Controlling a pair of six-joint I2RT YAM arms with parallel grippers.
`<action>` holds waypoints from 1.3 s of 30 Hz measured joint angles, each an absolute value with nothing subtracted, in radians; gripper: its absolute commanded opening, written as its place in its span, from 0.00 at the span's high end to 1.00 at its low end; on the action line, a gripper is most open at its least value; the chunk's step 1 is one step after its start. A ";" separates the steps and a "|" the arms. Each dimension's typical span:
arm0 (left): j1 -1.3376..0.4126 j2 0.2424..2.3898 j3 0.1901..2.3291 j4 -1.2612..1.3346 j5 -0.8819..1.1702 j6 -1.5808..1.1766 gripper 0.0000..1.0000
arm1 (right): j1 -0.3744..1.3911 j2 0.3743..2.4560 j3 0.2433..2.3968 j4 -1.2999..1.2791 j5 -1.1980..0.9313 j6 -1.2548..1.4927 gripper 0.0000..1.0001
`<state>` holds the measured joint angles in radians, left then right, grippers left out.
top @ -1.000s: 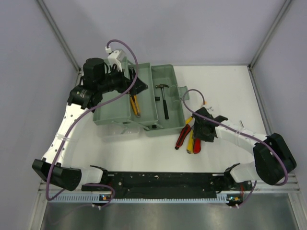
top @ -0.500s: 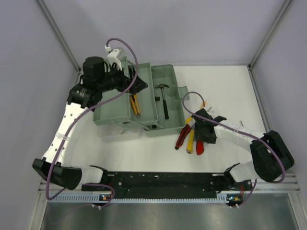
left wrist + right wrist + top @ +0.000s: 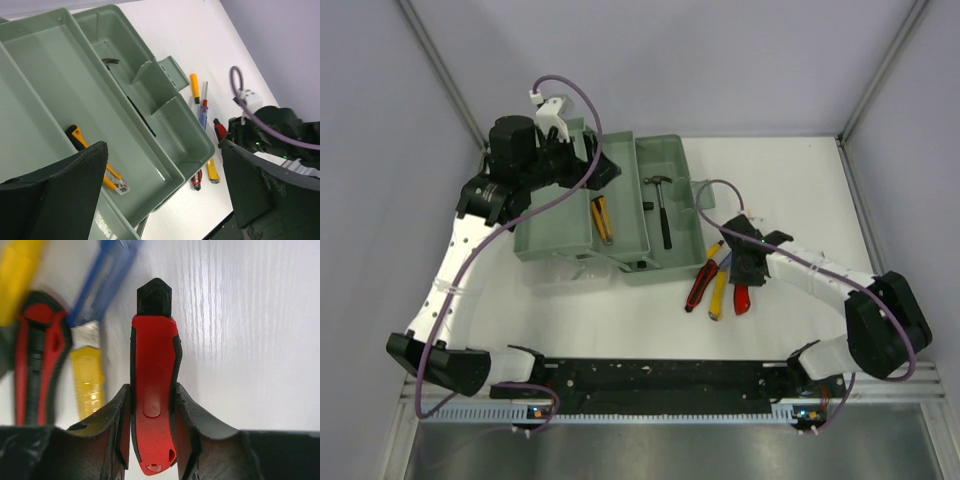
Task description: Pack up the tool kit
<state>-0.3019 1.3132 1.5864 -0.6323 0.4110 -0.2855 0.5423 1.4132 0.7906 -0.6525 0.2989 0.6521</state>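
Observation:
The grey-green toolbox (image 3: 665, 150) stands open at the back left. A black hammer (image 3: 663, 212) lies in its right tray and a yellow-and-black-handled tool (image 3: 602, 220) in the middle one. My left gripper (image 3: 588, 165) hovers over the box, open and empty; in its wrist view (image 3: 160, 195) the tray (image 3: 170, 165) lies between the fingers. On the table right of the box, my right gripper (image 3: 744, 282) is shut on a red-handled tool (image 3: 153, 385), whose handle (image 3: 741, 298) sticks out toward me. The jaws press both sides of the handle (image 3: 152, 440).
Beside the held tool lie a red-and-black-handled tool (image 3: 700, 286), a yellow handle (image 3: 718, 298), a blue screwdriver (image 3: 726, 262) and a yellow screwdriver (image 3: 196, 85). Purple cables loop over both arms. Grey walls bound the white table (image 3: 790, 180).
My right gripper has shifted slightly toward the box and closed on the red handle. The left gripper has lifted a little over the toolbox and stays open.

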 measured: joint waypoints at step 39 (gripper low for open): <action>-0.296 1.056 1.539 -0.669 -0.091 -0.361 0.02 | 0.738 2.160 2.033 -0.309 0.072 0.492 0.75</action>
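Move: The right gripper already grips a red utility knife; its goal, the far part of the middle tray, lies about 23 cm ahead, 32 cm left and 8 cm higher. The orange cutter in that tray is 13 cm ahead and 35 cm left, the hammer 18 cm ahead and 20 cm left; the yellow cutter lies 3 cm back and 7 cm left. From the left hand the tray spot is some 12 cm straight ahead and 26 cm below. Keep the right fingers shut on the red utility knife and lift it steeply, then swing it left and forward over the hammer's compartment to the far part of the middle tray, about 32 cm left in all, sinking some 9 cm at the end; tip the fingers up to point forward-left. Draw the open left gripper about 10 cm left and a little up, turning counter-clockwise, clear of that tray. ##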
